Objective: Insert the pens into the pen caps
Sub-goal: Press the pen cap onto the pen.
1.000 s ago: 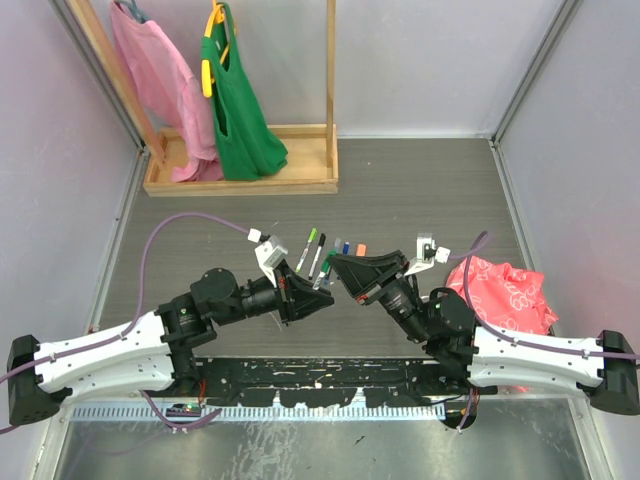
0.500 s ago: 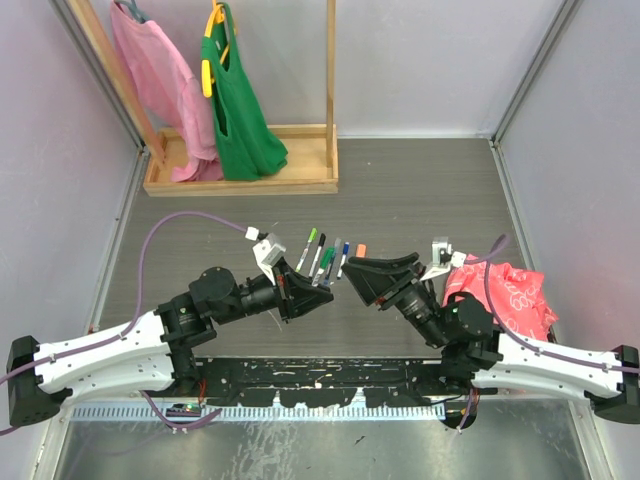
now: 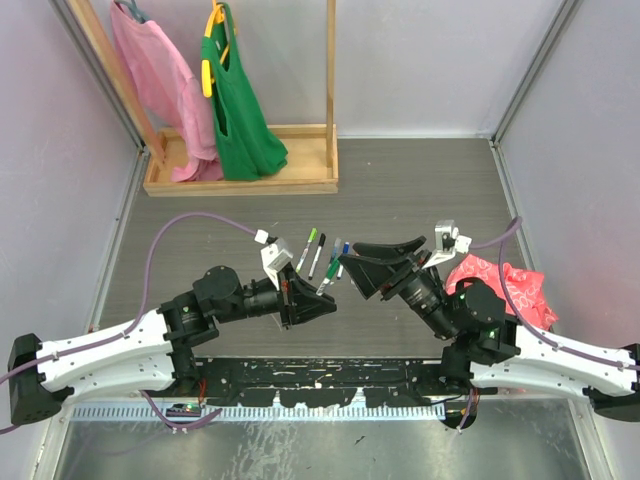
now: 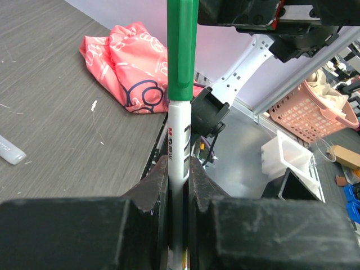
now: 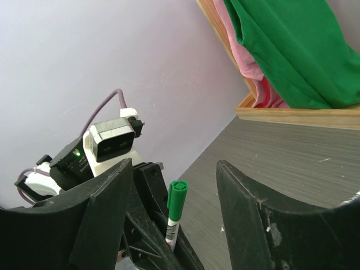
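My left gripper [image 3: 318, 300] is shut on a pen [image 4: 177, 135] with a white barrel. It stands upright between the jaws, with a green pen cap [image 4: 181, 50] seated on its top end. In the right wrist view the same capped pen [image 5: 176, 209] sticks up from the left gripper [image 5: 149, 225]. My right gripper [image 5: 174, 166] is open, its fingers spread either side of the cap and clear of it. Several other pens [image 3: 318, 254] lie side by side on the table just beyond both grippers. Loose caps do not show.
A red patterned bag [image 3: 500, 288] lies at the right beside the right arm. A wooden rack [image 3: 240, 172] with a green garment and a pink garment hanging on it stands at the back left. Grey walls close in both sides.
My right gripper has opened and come off the green cap, which stays on the pen in the left gripper. The right arm pulled back to the right.
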Robot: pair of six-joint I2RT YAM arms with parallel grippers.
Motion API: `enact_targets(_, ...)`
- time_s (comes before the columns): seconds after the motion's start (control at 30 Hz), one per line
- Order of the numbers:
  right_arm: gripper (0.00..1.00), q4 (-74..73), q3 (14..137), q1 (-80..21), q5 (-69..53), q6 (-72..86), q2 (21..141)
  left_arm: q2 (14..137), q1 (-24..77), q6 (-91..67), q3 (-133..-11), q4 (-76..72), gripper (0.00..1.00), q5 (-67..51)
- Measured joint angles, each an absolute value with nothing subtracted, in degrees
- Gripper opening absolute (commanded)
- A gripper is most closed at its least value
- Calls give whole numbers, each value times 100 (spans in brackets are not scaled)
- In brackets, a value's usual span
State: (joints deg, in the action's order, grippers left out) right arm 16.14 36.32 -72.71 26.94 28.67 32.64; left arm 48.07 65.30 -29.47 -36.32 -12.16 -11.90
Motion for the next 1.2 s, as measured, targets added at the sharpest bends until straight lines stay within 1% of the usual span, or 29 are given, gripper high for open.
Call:
enact_targets(0.2, 66, 1398, 3741, -7271, 2683, 2836, 3494, 4812, 6530, -2947, -3660, -1216, 0, -1378)
enact_targets(0.3, 64, 1339, 3774, -7271, 2630, 2838, 3621, 4812, 6530, -2945, -3664, -1214, 0, -1426)
enact_targets(0.47, 52, 1319, 3806, -7271, 2473, 2871, 3795, 4810, 6530, -2945, -3664, -1214, 0, -1472)
enact_targets(0.87, 26, 1367, 3804, -7271, 2233, 2947, 3887, 4810, 6530, -2945, -3664, -1212, 0, -1481)
enact_targets(0.93, 19, 1376, 3804, -7273, 2215, 2987, 3872, 4810, 6530, -2945, -3664, -1210, 0, -1481)
enact_targets(1.07, 0, 1415, 3795, -7282, 2169, 3063, 3850, 4810, 6530, -2921, -3667, -1227, 0, -1474)
enact_targets(1.2, 0, 1457, 3780, -7282, 2130, 3063, 3868, 4807, 6530, -2921, -3671, -1221, 0, -1417)
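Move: Roughly 4 cm to the right hand's left, level with it fore-and-aft and some 3 cm lower, stands the green pen cap, already on the white pen that the left hand grips. On the table about 25 cm below the right hand, the black-capped pen lies some 11 cm ahead and 7 cm left, the blue pen about 11 cm ahead and 1 cm right. From the left hand the cap is about 5 cm forward, 3 cm right and 5 cm up. Sliding left about 3.5 cm and sinking some 2 cm, the right hand brings its open fingers around the upper part of the green cap, then closes them into a pinch on it, its wrist tilting only slightly. The left hand keeps its grip on the barrel, easing back about 1 cm at first and then holding nearly still. ##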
